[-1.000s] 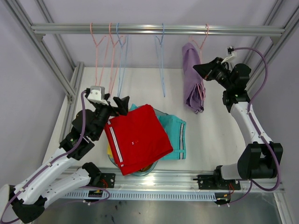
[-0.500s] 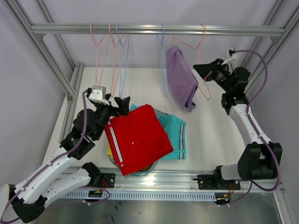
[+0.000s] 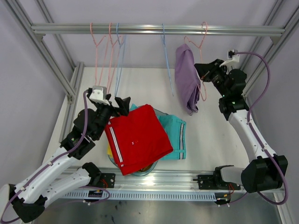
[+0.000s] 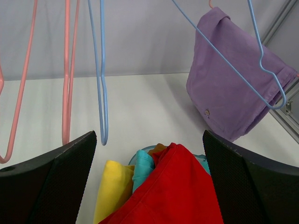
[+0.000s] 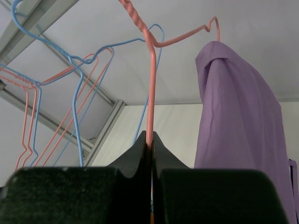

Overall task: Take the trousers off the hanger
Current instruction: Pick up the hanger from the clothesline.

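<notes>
The lilac trousers (image 3: 187,79) hang folded over a pink wire hanger (image 3: 203,91) on the top rail; they show too in the right wrist view (image 5: 233,116) and the left wrist view (image 4: 231,93). My right gripper (image 3: 202,70) is shut on the pink hanger's wire (image 5: 150,70), just right of the cloth, jaws pinched together (image 5: 149,140). The red trousers (image 3: 138,137) lie on top of a pile with teal (image 3: 175,135), yellow (image 4: 110,186) and brown (image 4: 159,148) ones. My left gripper (image 3: 122,105) hovers open over the pile's far edge (image 4: 149,140), holding nothing.
Bare pink hangers (image 3: 99,51) and blue hangers (image 3: 120,60) (image 3: 166,60) dangle from the metal rail (image 3: 154,30). The pile rests in a bluish bowl (image 3: 140,172) near the table's front. Frame posts stand at both sides.
My right gripper has shut on the pink hanger's wire. The hanger and lilac trousers swung left, then partly back. The nearby blue hanger sways. The left arm has stayed put.
</notes>
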`<action>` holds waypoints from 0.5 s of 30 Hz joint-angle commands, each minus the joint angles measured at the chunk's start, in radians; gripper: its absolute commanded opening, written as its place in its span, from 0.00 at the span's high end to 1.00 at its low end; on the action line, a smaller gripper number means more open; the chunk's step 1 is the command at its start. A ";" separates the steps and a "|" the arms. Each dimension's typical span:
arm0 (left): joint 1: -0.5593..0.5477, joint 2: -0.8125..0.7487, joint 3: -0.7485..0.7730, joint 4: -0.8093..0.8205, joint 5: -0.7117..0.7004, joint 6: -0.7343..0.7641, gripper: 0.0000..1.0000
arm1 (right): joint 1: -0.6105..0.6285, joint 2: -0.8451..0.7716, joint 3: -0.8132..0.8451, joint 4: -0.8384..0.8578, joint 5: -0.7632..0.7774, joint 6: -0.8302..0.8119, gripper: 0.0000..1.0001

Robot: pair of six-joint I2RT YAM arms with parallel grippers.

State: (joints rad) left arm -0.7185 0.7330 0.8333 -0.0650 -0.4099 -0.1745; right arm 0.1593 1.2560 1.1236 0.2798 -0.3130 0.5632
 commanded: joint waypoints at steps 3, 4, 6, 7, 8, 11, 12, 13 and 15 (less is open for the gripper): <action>0.007 0.000 0.029 0.016 0.022 -0.002 0.01 | 0.017 -0.079 0.125 0.090 0.075 -0.080 1.00; 0.007 0.000 0.027 0.016 0.022 -0.002 0.01 | 0.019 -0.082 0.131 0.084 0.081 -0.083 1.00; 0.007 0.000 0.029 0.016 0.022 -0.002 0.01 | 0.019 -0.084 0.159 0.070 0.086 -0.091 1.00; 0.007 0.000 0.030 0.016 0.025 -0.002 0.01 | 0.019 -0.081 0.168 0.059 0.089 -0.092 1.00; 0.007 0.000 0.026 0.016 0.025 -0.003 0.01 | 0.019 -0.079 0.180 0.050 0.086 -0.097 1.00; 0.005 0.002 0.029 0.013 0.028 -0.003 0.01 | 0.019 -0.082 0.209 0.032 0.084 -0.102 1.00; 0.005 0.002 0.033 0.013 0.029 -0.005 0.01 | 0.020 -0.087 0.212 0.026 0.089 -0.103 1.00; 0.005 0.002 0.029 0.013 0.029 -0.005 0.01 | 0.023 -0.095 0.211 0.013 0.103 -0.111 1.00; 0.004 0.002 0.029 0.014 0.028 -0.002 0.01 | 0.037 -0.124 0.208 -0.013 0.126 -0.120 1.00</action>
State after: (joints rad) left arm -0.7185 0.7330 0.8333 -0.0662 -0.4038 -0.1749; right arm 0.1772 1.2156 1.2575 0.1699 -0.2306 0.4873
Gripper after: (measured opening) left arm 0.994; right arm 0.029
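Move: The right hand holds the near arm of the pink hanger; its hook sits over the clothesline rod, some 12 cm ahead of this hand, sideways level with it and about 16 cm above. The purple trousers hang on the hanger's far side, roughly 14 cm ahead, 5 cm left and 5 cm below. An empty blue hanger lies about 10 cm ahead, 13 cm left and 3 cm up. From the left hand the hook is about 26 cm ahead, 31 cm right and 20 cm up. The right hand, fingers still shut on the pink hanger's near arm, starts slowly and then lifts it quickly by some 5 cm, raising the hook from the clothesline rod with the purple trousers still hanging on the hanger. Going up, it drifts only about 1 cm to the right and, late on, about as far back towards the base, while the wrist tips the fingers up by roughly 5 degrees and turns slightly clockwise. ##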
